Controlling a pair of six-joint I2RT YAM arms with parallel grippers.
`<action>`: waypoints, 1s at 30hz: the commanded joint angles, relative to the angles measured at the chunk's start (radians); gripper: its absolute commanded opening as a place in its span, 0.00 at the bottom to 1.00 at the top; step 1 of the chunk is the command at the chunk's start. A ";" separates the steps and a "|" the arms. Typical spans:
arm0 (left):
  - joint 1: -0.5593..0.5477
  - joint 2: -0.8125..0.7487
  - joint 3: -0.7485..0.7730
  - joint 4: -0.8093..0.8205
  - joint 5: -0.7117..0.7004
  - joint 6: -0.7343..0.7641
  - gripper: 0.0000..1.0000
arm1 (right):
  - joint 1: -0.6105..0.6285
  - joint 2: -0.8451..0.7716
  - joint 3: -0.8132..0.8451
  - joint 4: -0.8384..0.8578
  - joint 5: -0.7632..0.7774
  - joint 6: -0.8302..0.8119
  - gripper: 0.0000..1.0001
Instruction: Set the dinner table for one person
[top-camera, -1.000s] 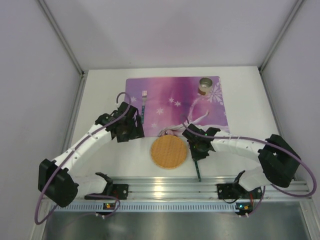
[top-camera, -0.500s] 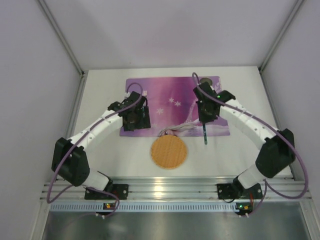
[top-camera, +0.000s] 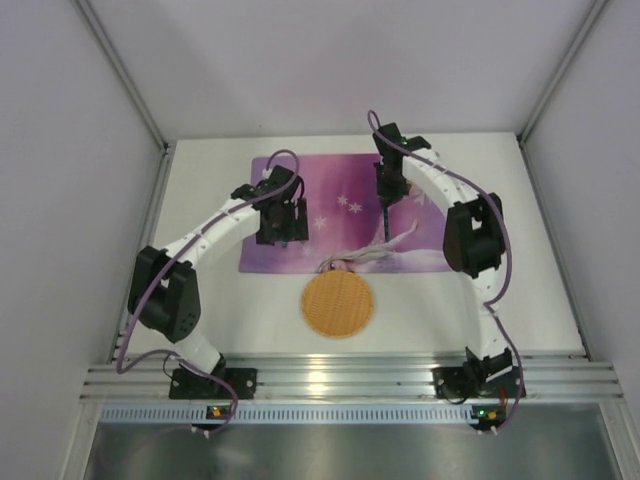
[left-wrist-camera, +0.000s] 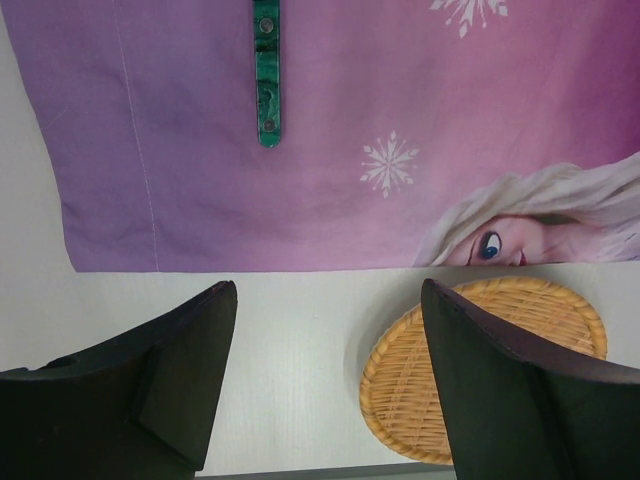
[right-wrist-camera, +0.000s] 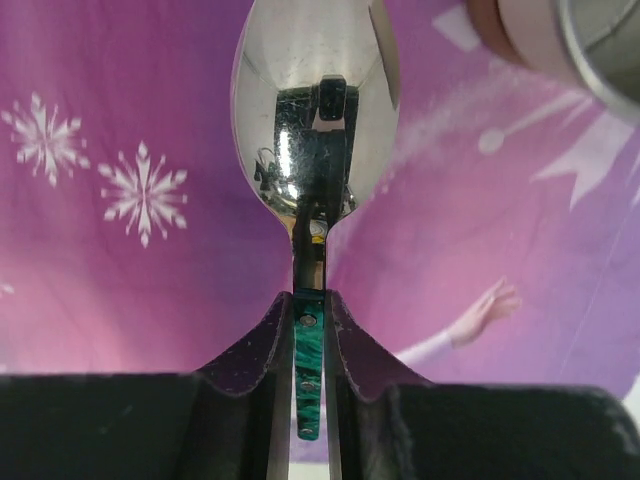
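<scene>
My right gripper (right-wrist-camera: 310, 300) (top-camera: 386, 192) is shut on the green handle of a spoon (right-wrist-camera: 315, 110) (top-camera: 385, 225). It holds the spoon above the right part of the purple placemat (right-wrist-camera: 120, 280) (top-camera: 340, 178), beside a metal cup (right-wrist-camera: 590, 40). In the top view the right arm hides the cup. My left gripper (left-wrist-camera: 327, 285) (top-camera: 281, 228) stands open and empty over the placemat's near left edge. A green fork handle (left-wrist-camera: 266, 75) lies on the placemat ahead of it. A round wicker plate (top-camera: 338, 304) (left-wrist-camera: 490, 370) rests on the white dinner table (top-camera: 200, 180) just in front of the placemat.
A ribbed aluminium rail (top-camera: 340, 375) runs along the near edge by both arm bases. Pale grey walls (top-camera: 60, 150) close in the left, right and back. Purple cables loop off both arms.
My right arm has carried the spoon from the near edge up over the placemat to beside the cup. My left arm has moved farther in over the placemat, still open.
</scene>
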 joint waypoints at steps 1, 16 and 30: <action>0.009 0.033 0.059 0.021 0.013 0.041 0.79 | -0.032 0.052 0.137 -0.008 -0.043 0.029 0.00; 0.028 0.129 0.160 0.001 0.044 0.069 0.79 | -0.048 0.154 0.115 0.036 -0.033 0.046 0.01; 0.029 0.083 0.116 -0.003 0.079 0.052 0.79 | -0.043 0.039 0.040 0.036 -0.051 0.031 0.52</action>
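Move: The right hand holds the spoon, bowl pointing outward, over the cloth; the spoon's spot is about 6 cm below, some 2 cm farther out and 1 cm to the right. From this hand the cup stands about 8 cm ahead and 6 cm right, the fork lies level with it some 27 cm left, and the wicker plate sits roughly 24 cm back and 12 cm left. From the left hand the spoon's spot is about 14 cm ahead and 27 cm right. Down some 5 cm, after easing a couple of centimetres forward at the start of the descent, the right hand brings the spoon onto the cloth beside the cup, with a slight clockwise turn. It then holds still and opens its fingers to about half, letting go of the handle. The open left hand glides about 3 cm forward over the cloth towards the fork and stops, touching nothing. ##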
